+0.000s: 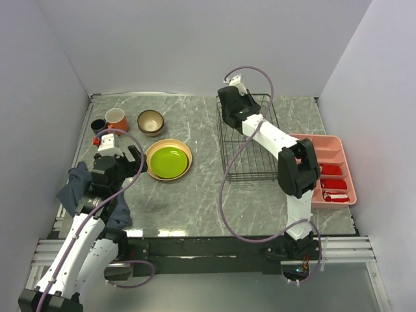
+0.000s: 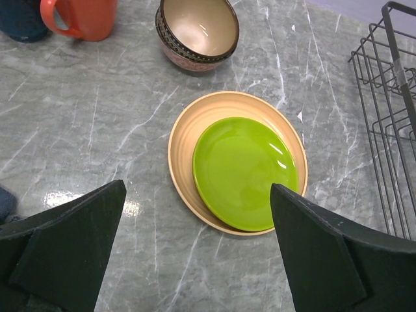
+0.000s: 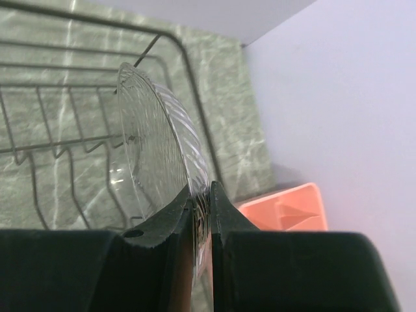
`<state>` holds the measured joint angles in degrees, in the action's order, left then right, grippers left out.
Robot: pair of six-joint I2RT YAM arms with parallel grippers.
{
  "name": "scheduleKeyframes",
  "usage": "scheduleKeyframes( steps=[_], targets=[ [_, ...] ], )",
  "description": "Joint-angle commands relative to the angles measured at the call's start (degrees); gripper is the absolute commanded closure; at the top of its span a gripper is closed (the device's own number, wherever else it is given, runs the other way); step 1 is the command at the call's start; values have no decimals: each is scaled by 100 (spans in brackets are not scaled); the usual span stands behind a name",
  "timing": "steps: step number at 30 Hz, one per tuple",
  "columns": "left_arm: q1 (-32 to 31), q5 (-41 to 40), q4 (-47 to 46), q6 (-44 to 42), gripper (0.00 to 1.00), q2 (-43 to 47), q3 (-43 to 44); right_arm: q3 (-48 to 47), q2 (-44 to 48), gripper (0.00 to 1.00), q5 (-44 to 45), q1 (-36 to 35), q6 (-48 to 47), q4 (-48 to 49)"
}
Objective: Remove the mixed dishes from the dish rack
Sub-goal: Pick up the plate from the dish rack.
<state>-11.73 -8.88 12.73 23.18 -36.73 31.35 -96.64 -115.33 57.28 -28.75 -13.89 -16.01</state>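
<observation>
The black wire dish rack (image 1: 225, 151) stands right of centre. My right gripper (image 1: 235, 107) reaches into its far end and is shut on the rim of a clear ribbed glass plate (image 3: 153, 149), which stands on edge over the rack wires (image 3: 65, 140); its fingers (image 3: 224, 205) pinch the rim. My left gripper (image 2: 195, 260) is open and empty, above the table just near of a green plate (image 2: 244, 172) that lies in a tan plate (image 2: 185, 143). A brown bowl (image 2: 198, 29), an orange mug (image 2: 88, 16) and a dark-blue cup (image 2: 23, 19) stand behind them.
A pink divided tray (image 1: 328, 146) with red items lies right of the rack. A dark cloth (image 1: 75, 185) lies at the table's left edge beside my left arm. Walls close the table on three sides.
</observation>
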Motion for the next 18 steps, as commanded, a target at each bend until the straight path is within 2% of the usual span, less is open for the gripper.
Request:
scheduleKeyframes(
  steps=[1,7,12,14,15,18],
  targets=[
    [-58,71,-271,-59,1,-18,-15,22,730,92,539,-130,-395,415],
    [-110,238,-280,55,0,-106,-15,58,1293,92,259,-236,122,-111],
    [-181,589,-377,239,0,-378,55,92,1916,92,-760,-227,1370,-1044],
    [-207,686,-429,301,0,-484,134,224,2136,92,-1094,-227,1791,-1132],
    [-233,730,-447,362,1,-597,160,399,2372,92,-1583,-227,1863,-1098],
    [-269,958,-614,520,1,-913,301,934,2891,92,-2306,-236,2100,-746]
  ],
)
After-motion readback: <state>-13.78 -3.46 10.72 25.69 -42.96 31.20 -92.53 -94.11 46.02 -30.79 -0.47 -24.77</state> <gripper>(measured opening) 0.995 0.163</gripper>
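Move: The right gripper already pinches the clear plate over the far part of the dish rack, whose middle lies about 7 cm back, 3 cm left and some 14 cm below. The green plate, on the tan one, lies roughly 14 cm back, 37 cm left and 20 cm below; the pink tray is about 20 cm back and 25 cm right, 17 cm below. From the left gripper, the green plate lies about 9 cm ahead, 11 cm right and 18 cm below. Keep the right fingers shut on the clear plate and lift it fast, about 10 cm up and away from the dish rack, drawing back increasingly to some 6 cm; late in the rise, roll the hand's left side up about 20 degrees and tip the fingers upward a little. Ease the open, empty left gripper some 3 cm right and 2 cm down towards the green plate. ##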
